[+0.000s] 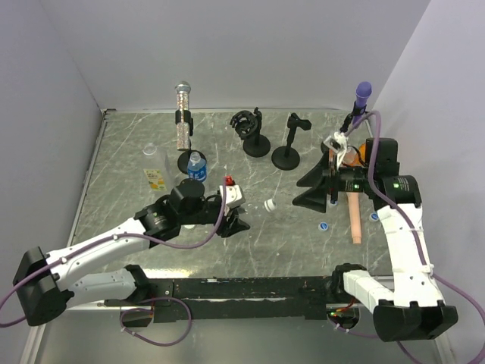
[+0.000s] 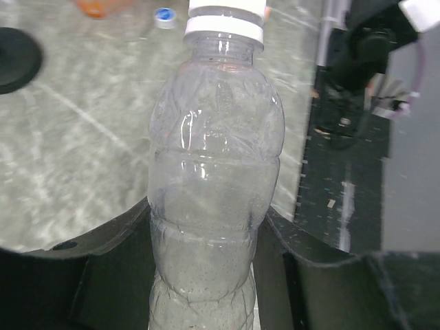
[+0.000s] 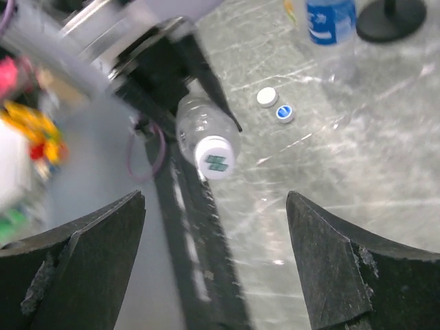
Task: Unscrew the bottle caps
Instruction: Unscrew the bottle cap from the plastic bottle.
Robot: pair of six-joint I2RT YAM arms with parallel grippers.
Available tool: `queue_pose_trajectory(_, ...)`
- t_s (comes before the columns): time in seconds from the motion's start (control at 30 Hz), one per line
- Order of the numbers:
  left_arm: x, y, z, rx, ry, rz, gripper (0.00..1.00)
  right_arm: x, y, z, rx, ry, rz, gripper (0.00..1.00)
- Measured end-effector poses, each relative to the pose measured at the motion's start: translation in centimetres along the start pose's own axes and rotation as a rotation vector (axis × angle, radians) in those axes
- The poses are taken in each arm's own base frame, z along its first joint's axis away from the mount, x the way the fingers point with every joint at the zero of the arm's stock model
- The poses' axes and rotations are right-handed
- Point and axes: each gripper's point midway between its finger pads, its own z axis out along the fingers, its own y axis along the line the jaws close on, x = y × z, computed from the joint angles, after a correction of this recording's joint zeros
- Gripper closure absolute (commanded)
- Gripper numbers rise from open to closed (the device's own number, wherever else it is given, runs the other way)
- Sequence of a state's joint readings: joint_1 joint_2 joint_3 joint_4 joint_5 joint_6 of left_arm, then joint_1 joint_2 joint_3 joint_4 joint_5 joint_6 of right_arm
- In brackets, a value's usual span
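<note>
My left gripper (image 1: 233, 216) is shut on a clear, unlabelled bottle (image 2: 213, 158), its jaws pressing both sides of the lower body. The bottle's white cap (image 2: 225, 20) is on its neck and points toward the right arm. In the right wrist view the same bottle cap (image 3: 216, 157) faces the camera, ahead of and apart from my right gripper (image 3: 216, 234). That gripper is open with nothing between its jaws. In the top view the right gripper (image 1: 307, 189) hangs just right of the cap (image 1: 270, 205).
A blue-labelled bottle (image 1: 197, 167) and a yellow-labelled one (image 1: 155, 178) stand behind the left arm. Loose caps (image 1: 323, 225) (image 1: 373, 217) (image 3: 267, 97) (image 3: 283, 113) lie on the table. An orange bottle (image 1: 352, 155), a pink rod (image 1: 355, 220), black stands (image 1: 288, 152) and two microphones (image 1: 182, 114) (image 1: 362, 95) are further back.
</note>
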State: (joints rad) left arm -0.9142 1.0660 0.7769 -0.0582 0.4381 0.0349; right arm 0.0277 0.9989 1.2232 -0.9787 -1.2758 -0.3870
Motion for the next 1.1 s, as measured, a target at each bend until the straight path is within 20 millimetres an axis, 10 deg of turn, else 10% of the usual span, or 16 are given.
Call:
queue_pose_trajectory(0.23, -0.4, 0.0, 0.2, -0.105, -0.003, 0.047, 0.64, 2.0, -2.4, 1.1, 0.097, 0.021, 0.376, 0.13)
queue_pose_trajectory(0.6, 0.2, 1.3, 1.9, -0.174, 0.017, 0.048, 0.64, 3.7, -2.4, 3.8, 0.078, 0.118, 0.496, 0.2)
queue_pose_trajectory(1.1, -0.8, 1.3, 2.5, -0.17, -0.018, 0.053, 0.64, 3.8, -2.5, 4.6, 0.038, 0.134, 0.505, 0.7)
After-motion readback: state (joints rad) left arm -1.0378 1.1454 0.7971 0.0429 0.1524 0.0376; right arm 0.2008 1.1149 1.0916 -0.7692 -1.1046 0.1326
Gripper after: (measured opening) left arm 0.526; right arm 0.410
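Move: From the right hand's wide-open fingers, the white cap of the clear plastic bottle lies about 6 cm to the left, 2 cm back and 5 cm lower. From the left hand, which holds the bottle, the cap is roughly 8 cm to the right, 3 cm ahead and 4 cm higher. On the table, about 30 cm below the right hand, a loose blue cap lies some 9 cm to the right and 2 cm back of it. Lower the right gripper about 5 cm while rolling it some 30 degrees about its finger line, forward side down, then slide it left so the open fingers straddle the bottle's white cap, and close them to pinch it. Keep the left grip on the bottle and bring it a little right and forward to meet them, turning slightly counter-clockwise. ##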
